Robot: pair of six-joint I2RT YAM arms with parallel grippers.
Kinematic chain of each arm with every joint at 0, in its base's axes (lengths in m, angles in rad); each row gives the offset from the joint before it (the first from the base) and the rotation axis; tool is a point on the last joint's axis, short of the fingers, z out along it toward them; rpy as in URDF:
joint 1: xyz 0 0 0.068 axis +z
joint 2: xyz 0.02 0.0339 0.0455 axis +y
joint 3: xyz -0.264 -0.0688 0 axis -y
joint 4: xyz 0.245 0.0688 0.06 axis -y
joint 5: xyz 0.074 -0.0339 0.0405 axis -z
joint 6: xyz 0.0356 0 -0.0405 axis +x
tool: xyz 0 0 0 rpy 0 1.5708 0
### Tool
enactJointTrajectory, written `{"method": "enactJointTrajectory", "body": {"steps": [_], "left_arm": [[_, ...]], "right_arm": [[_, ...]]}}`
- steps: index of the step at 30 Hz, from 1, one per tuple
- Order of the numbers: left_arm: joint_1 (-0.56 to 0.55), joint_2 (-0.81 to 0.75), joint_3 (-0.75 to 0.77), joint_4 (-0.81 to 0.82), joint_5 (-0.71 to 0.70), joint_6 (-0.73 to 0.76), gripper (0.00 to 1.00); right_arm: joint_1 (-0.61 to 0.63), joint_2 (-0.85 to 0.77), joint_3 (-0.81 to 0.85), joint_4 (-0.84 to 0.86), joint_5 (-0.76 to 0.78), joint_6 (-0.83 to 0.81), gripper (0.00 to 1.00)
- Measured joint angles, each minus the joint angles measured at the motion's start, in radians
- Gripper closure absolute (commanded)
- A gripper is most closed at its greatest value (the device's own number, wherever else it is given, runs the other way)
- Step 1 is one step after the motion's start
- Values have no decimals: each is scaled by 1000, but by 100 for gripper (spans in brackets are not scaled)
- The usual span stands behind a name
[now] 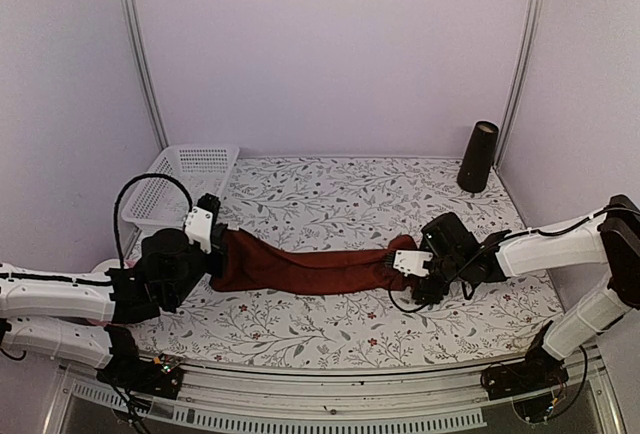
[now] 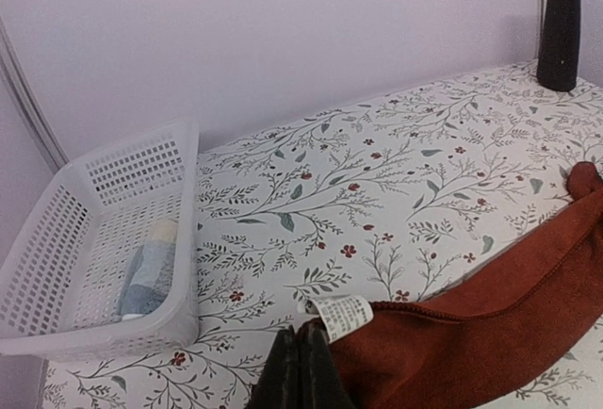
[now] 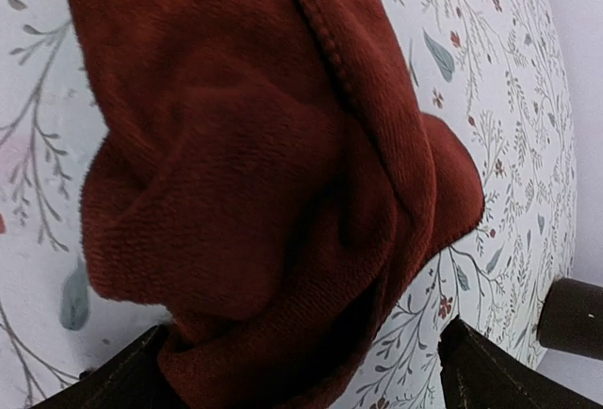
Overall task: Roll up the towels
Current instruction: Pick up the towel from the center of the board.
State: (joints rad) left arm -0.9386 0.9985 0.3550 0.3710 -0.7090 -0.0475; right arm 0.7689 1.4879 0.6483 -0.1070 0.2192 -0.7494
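Note:
The dark red-maroon towel (image 1: 310, 269) lies bunched in a long strip across the table (image 1: 340, 194), running between my two grippers. My left gripper (image 1: 214, 237) is shut at the towel's left corner (image 2: 452, 334), right beside its white care label (image 2: 341, 317); the cloth meets the closed fingertips (image 2: 300, 357). My right gripper (image 1: 412, 274) stands open around the crumpled right end (image 3: 254, 192), one dark finger on each side (image 3: 122, 381) and not pinching it. The pastel towel (image 2: 149, 272) lies rolled up in the white basket (image 2: 57, 239).
The white mesh basket (image 1: 185, 179) stands at the back left, close to my left arm. A black cylinder (image 1: 478, 157) stands upright at the back right near the wall. Metal frame posts (image 1: 140, 54) run up both back corners.

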Motion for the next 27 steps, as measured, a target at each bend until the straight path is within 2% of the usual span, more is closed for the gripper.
{"method": "enactJointTrajectory", "body": {"steps": [5,11,17,27], "left_arm": [[0,-16,-18,12,-6,9,100],[0,-18,-22,14,-6,14,100],[0,-18,-23,21,-5,14,100],[0,-18,-24,21,2,14,100]], "right_arm": [[-89,-44,-16,-11,45,2,1],[-134,-138,-54,-31,71,-16,0],[-221,-167,-78,-42,87,-59,7],[-235,-146,-89,-37,148,-66,4]]}}
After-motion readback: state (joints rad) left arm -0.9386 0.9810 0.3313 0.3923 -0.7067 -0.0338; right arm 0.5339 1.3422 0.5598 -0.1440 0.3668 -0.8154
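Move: The towel's loose, bunched right end lies about 6 cm left of the right hand, roughly 3 cm ahead and 3 cm below it. The stretched middle of the towel is some 26 cm to that hand's left and 4 cm ahead. The black cylinder stands about 40 cm ahead and 17 cm to the right. From the left hand, which still pinches the raised tag end, the bunched end is around 42 cm right, 3 cm ahead and 16 cm lower. With its near finger against the towel's loose end, the right hand drags that end out to the right, away from the left hand. It travels about 10 cm, edging forward early on and rising a couple of centimetres, and turns some 15 degrees clockwise. Its fingers stay wide open, while the left hand holds still and keeps its pinch on the other end. ##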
